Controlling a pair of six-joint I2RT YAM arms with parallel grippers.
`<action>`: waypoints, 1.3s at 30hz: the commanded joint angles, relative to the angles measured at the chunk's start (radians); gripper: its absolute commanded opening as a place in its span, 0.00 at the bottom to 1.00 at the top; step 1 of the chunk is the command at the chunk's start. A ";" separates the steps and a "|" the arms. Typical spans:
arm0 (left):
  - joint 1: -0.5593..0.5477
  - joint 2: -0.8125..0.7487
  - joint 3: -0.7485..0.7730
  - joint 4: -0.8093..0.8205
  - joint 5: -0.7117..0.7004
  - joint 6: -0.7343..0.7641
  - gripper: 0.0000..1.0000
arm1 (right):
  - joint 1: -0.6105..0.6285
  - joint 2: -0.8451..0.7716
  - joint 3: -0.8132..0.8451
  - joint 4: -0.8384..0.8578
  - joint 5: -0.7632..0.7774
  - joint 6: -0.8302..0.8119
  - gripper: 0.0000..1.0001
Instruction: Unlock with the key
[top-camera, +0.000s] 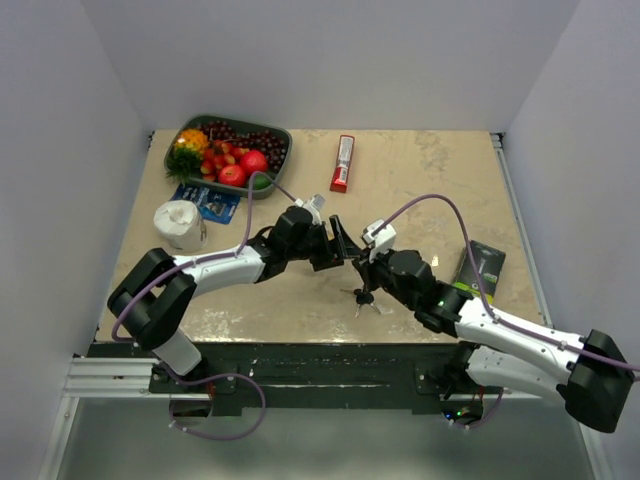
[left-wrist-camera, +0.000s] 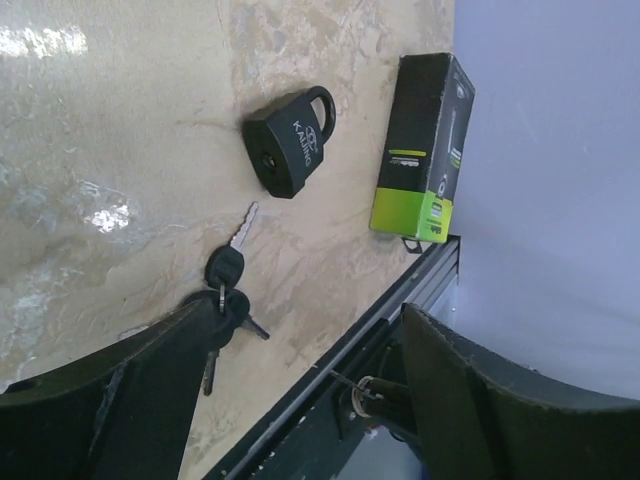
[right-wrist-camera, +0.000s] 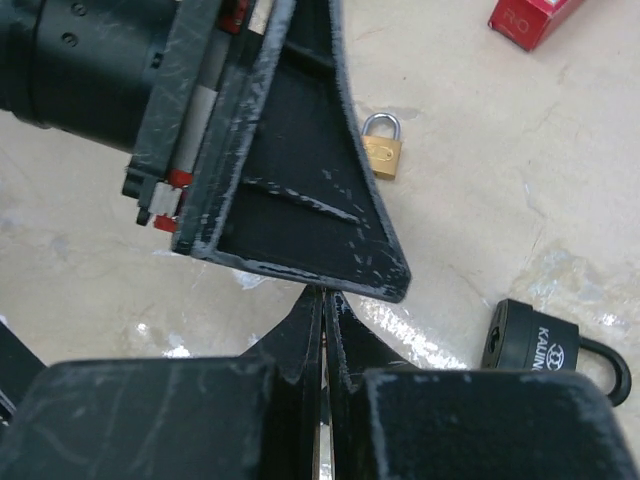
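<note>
The key (left-wrist-camera: 225, 283), a small bunch with black heads and silver blades, lies flat on the marble table; it shows too in the top view (top-camera: 365, 298). The black padlock (left-wrist-camera: 290, 148) lies just beyond it, also in the right wrist view (right-wrist-camera: 545, 350), and is hidden under the right arm from above. My left gripper (left-wrist-camera: 305, 318) hangs open above the bunch, holding nothing, one finger (left-wrist-camera: 150, 380) covering part of the bunch. My right gripper (right-wrist-camera: 325, 296) is shut, its tips right under a left finger (right-wrist-camera: 300, 200). The two grippers (top-camera: 335, 245) (top-camera: 363, 262) meet at mid-table.
A small brass padlock (right-wrist-camera: 382, 150) lies on the table beyond the grippers. A green-and-black box (top-camera: 481, 268) sits at the right. At the back are a fruit tray (top-camera: 283, 133), a red box (top-camera: 343, 163), a white roll (top-camera: 180, 222) and a blue pack (top-camera: 210, 203). The metal rail (left-wrist-camera: 330, 370) edges the table.
</note>
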 joint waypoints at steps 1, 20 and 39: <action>0.000 -0.012 -0.002 0.042 0.065 -0.077 0.79 | 0.058 0.034 0.060 0.092 0.122 -0.104 0.00; 0.003 -0.034 -0.007 -0.053 0.154 -0.070 0.40 | 0.295 0.197 0.071 0.214 0.532 -0.276 0.00; 0.027 -0.040 -0.048 -0.021 0.202 -0.097 0.33 | 0.361 0.266 0.057 0.293 0.654 -0.326 0.00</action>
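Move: The left hand's open fingers wait about 4 cm to the right hand's left, 1 cm ahead and 2 cm lower. The small key in the right fingertips sits some 3 cm to the left hand's right, 1 cm back and 2 cm above. On the table, about 12 cm below the right hand, the brass padlock is 7 cm ahead and 9 cm left, the black padlock 6 cm ahead and 8 cm right, and the key ring 2 cm back and 1 cm right. Leftward by about 3 cm, easing slightly back and down, the right hand carries the small key in between the left fingers, rolling some 25 degrees about its own pointing line, left side dipping, grip kept shut. The left hand draws back about 2 cm and narrows its fingers from wide to under half open around the key, with one brief slight re-opening. ##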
